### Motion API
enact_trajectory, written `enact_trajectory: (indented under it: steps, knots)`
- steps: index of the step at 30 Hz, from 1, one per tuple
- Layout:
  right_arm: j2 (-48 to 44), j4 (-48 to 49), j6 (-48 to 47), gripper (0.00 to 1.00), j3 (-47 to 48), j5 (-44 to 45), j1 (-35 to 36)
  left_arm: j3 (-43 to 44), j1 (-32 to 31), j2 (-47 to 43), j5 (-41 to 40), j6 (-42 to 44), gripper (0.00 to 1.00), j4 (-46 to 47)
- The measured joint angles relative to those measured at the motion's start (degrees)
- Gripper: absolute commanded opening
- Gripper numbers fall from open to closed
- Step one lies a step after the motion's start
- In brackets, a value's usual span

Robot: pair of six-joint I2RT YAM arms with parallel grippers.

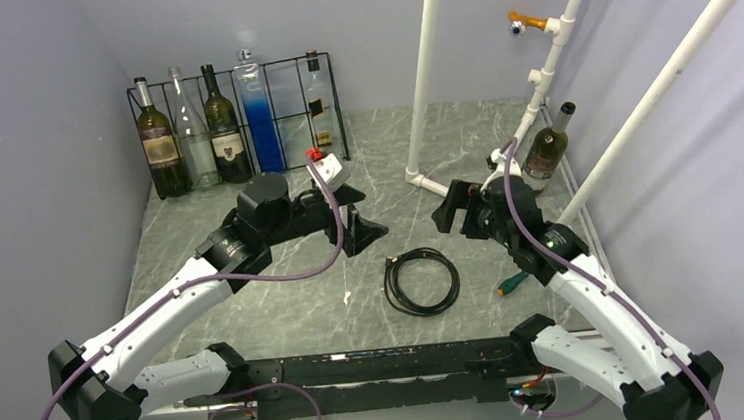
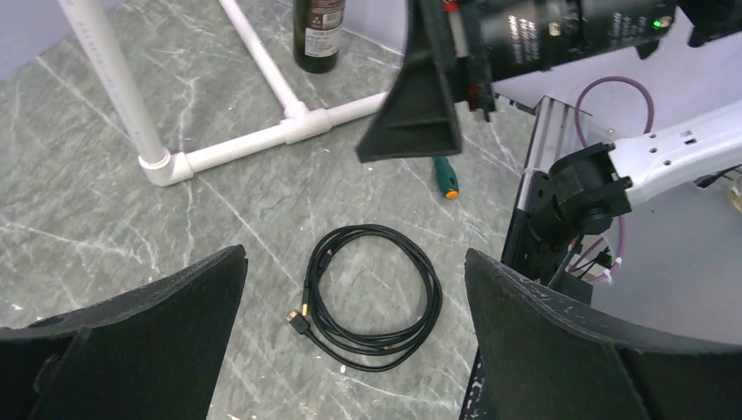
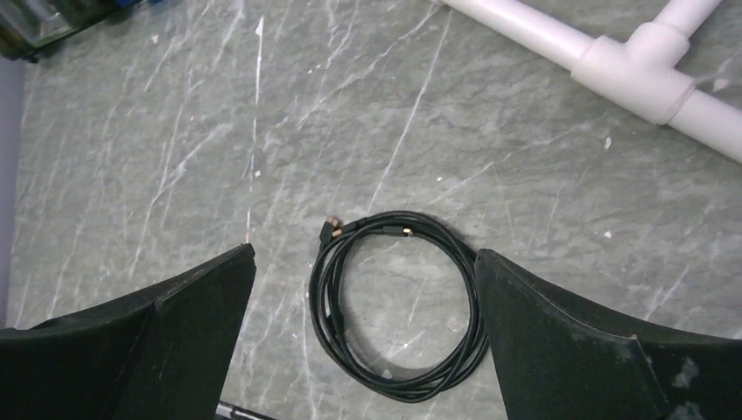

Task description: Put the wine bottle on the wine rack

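The wine bottle is dark with a cream label and stands upright at the right, beside the white pipe frame and behind my right arm. Its lower half also shows in the left wrist view. The wine rack is a black wire frame at the back left, with several bottles standing in its slots. My left gripper is open and empty, pointing right over the tabletop. My right gripper is open and empty, facing left toward it. Both hang above the cable.
A coiled black cable lies on the marble top between the grippers. A green-and-orange screwdriver lies by the right arm. White pipe feet run across the floor near the bottle.
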Motion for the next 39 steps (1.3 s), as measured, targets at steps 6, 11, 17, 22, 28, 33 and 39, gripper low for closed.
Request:
enact_trajectory:
  steps: [6, 11, 17, 22, 28, 33, 39]
  knots:
    - [5.4, -0.6, -2.8, 1.00, 10.2, 8.3, 0.1, -0.2, -1.0, -0.3, 2.1, -2.0, 0.99, 0.5]
    - [8.0, 0.6, -8.7, 1.00, 18.9, 21.0, 0.0, -0.6, -1.0, -1.8, 2.1, -2.5, 1.00, 0.5]
    - [11.1, 3.5, -17.7, 1.00, 25.1, 34.1, -4.5, -0.7, -1.0, -4.1, 2.0, -2.5, 1.00, 0.5]
    - [14.1, 8.7, -25.5, 0.99, 27.1, 40.0, -8.3, -0.8, -1.0, -4.4, 2.1, -2.6, 0.99, 0.6]
    - [18.4, 13.9, -32.5, 0.99, 27.6, 42.4, -13.3, -0.9, -1.0, -4.5, 2.1, -2.7, 0.99, 0.5]
    - [23.9, 15.1, -33.3, 0.99, 30.1, 40.9, -18.6, -0.9, -1.0, -5.0, 2.1, -2.7, 1.00, 0.5]
    - [29.9, 15.8, -32.9, 0.99, 32.2, 38.3, -22.3, -0.9, -1.0, -5.2, 2.1, -2.7, 0.99, 0.5]
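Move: The last wine bottle stands upright in the right-hand corner, its middle roughly 16 cm ahead of the right hand, 23 cm to its right and 5 cm lower. Nearer, on the table some 20 cm below that hand, lie the pipe tee about 10 cm ahead and 7 cm right, the cable coil about 4 cm back and 8 cm left, and the screwdriver 5 cm back and 11 cm right. From the left hand the bottle is around 19 cm ahead, 41 cm right and 16 cm lower. Towards the wine bottle's neck the empty right hand swings about 22 cm to its right and 15 cm forward, climbing some 18 cm before dipping a few at the end, still gaining on the bottle. The wrist turns clockwise and rolls its left side down, each by about 40 degrees; the fingers stay wide open, touching nothing. The left hand, also open, eases a little back and up. ##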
